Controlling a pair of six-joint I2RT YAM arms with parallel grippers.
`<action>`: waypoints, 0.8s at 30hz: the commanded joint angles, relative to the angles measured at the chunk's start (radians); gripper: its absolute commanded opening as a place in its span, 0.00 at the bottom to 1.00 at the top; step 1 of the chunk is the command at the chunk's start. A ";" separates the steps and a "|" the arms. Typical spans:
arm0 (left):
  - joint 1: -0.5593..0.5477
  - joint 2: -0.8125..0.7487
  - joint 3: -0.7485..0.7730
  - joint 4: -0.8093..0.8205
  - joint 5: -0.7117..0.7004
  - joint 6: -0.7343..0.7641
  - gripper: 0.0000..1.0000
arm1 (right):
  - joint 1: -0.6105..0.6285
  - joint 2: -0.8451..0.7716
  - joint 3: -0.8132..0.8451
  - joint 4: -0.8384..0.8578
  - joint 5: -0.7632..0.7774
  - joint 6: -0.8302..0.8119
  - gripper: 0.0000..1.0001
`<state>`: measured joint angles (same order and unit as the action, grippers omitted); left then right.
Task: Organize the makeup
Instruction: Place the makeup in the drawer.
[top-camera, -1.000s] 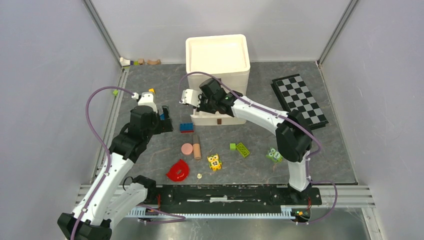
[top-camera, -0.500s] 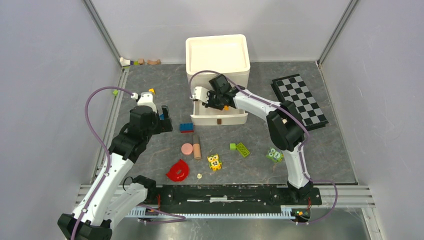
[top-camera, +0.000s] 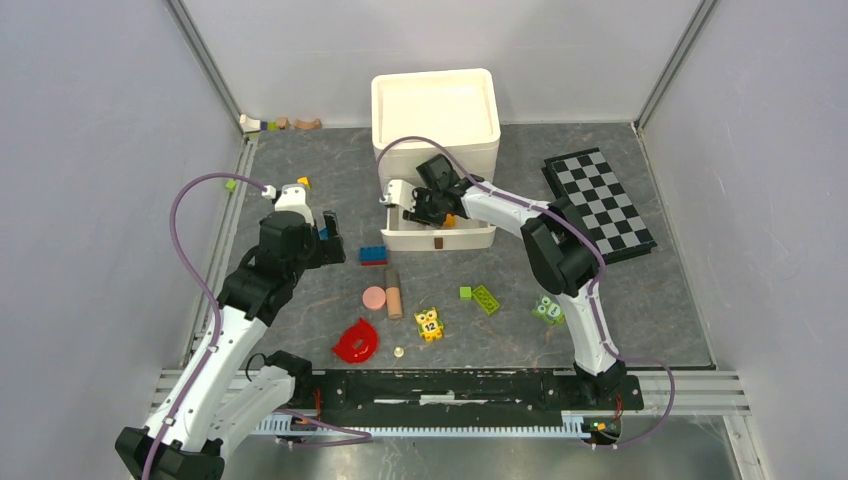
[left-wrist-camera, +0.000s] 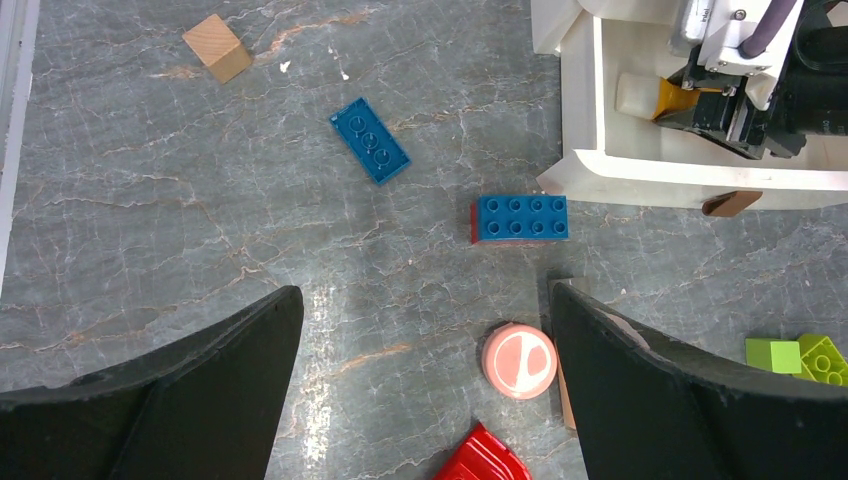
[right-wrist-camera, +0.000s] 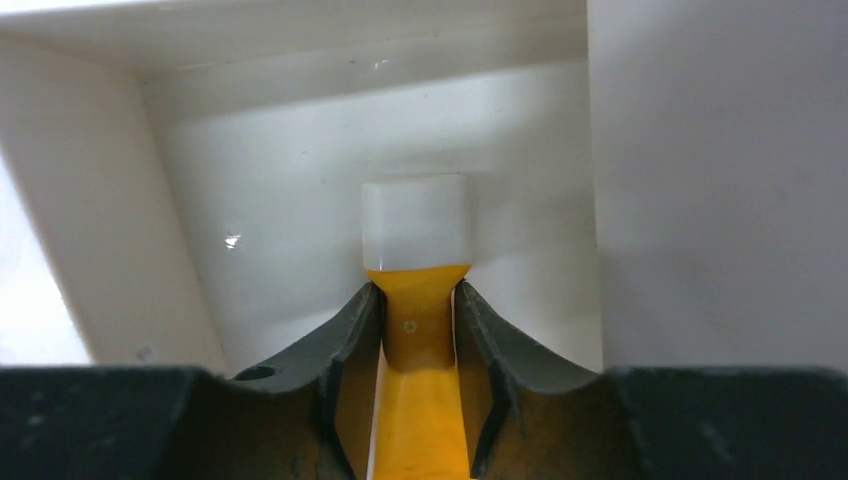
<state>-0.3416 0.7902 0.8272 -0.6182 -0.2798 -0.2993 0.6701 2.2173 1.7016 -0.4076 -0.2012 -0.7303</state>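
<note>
My right gripper (top-camera: 425, 205) reaches into the open white drawer (top-camera: 440, 238) at the foot of the white box (top-camera: 435, 110). Its fingers press both sides of the orange tube (right-wrist-camera: 420, 330), whose white cap (right-wrist-camera: 415, 225) points at the drawer's left wall. The tube's orange end (left-wrist-camera: 672, 98) also shows in the left wrist view. The round pink disc (top-camera: 374, 297) and the beige stick (top-camera: 394, 295) lie side by side on the table. My left gripper (left-wrist-camera: 425, 300) hovers open above the table, with the pink disc (left-wrist-camera: 519, 361) just inside its right finger.
Blue bricks (left-wrist-camera: 370, 141) (left-wrist-camera: 520, 218) and a wooden cube (left-wrist-camera: 217, 47) lie left of the drawer. A red half-ring (top-camera: 357, 341), owl blocks (top-camera: 429, 323) (top-camera: 547, 309) and green bricks (top-camera: 486, 298) sit nearer the arms. A checkerboard (top-camera: 598, 203) lies at the right.
My right gripper has swung right and down from the drawer's left corner into the drawer with the orange tube. The left arm has not moved.
</note>
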 joint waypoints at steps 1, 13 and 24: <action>0.007 -0.009 0.000 0.029 -0.006 0.037 1.00 | -0.006 0.024 0.020 -0.007 -0.026 0.005 0.42; 0.009 -0.007 0.000 0.029 -0.003 0.037 1.00 | -0.004 -0.102 -0.022 0.061 -0.045 0.104 0.56; 0.012 -0.009 0.001 0.030 0.002 0.037 1.00 | -0.001 -0.314 -0.103 0.158 -0.040 0.225 0.63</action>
<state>-0.3347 0.7902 0.8272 -0.6182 -0.2794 -0.2993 0.6666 2.0106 1.6100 -0.3138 -0.2272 -0.5694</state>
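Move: The orange makeup tube is between the right fingertips, down in the open drawer; its middle is about 2 cm to the right of the hand point and 1 cm lower. The drawer's wooden handle is some 6 cm back and 2 cm to the right. The blue brick on the table sits about 9 cm back and 12 cm left, 2 cm lower. From the idle left hand, the tube is about 16 cm ahead, 18 cm right and 17 cm below. Keep the right hand down in the drawer, almost still, and spread its fingers from nearly closed to a bit over half open so the orange tube comes free at its neck. Then draw the hand up about 9 cm, quickening as it goes, with its left side tipping up some 10 degrees. ##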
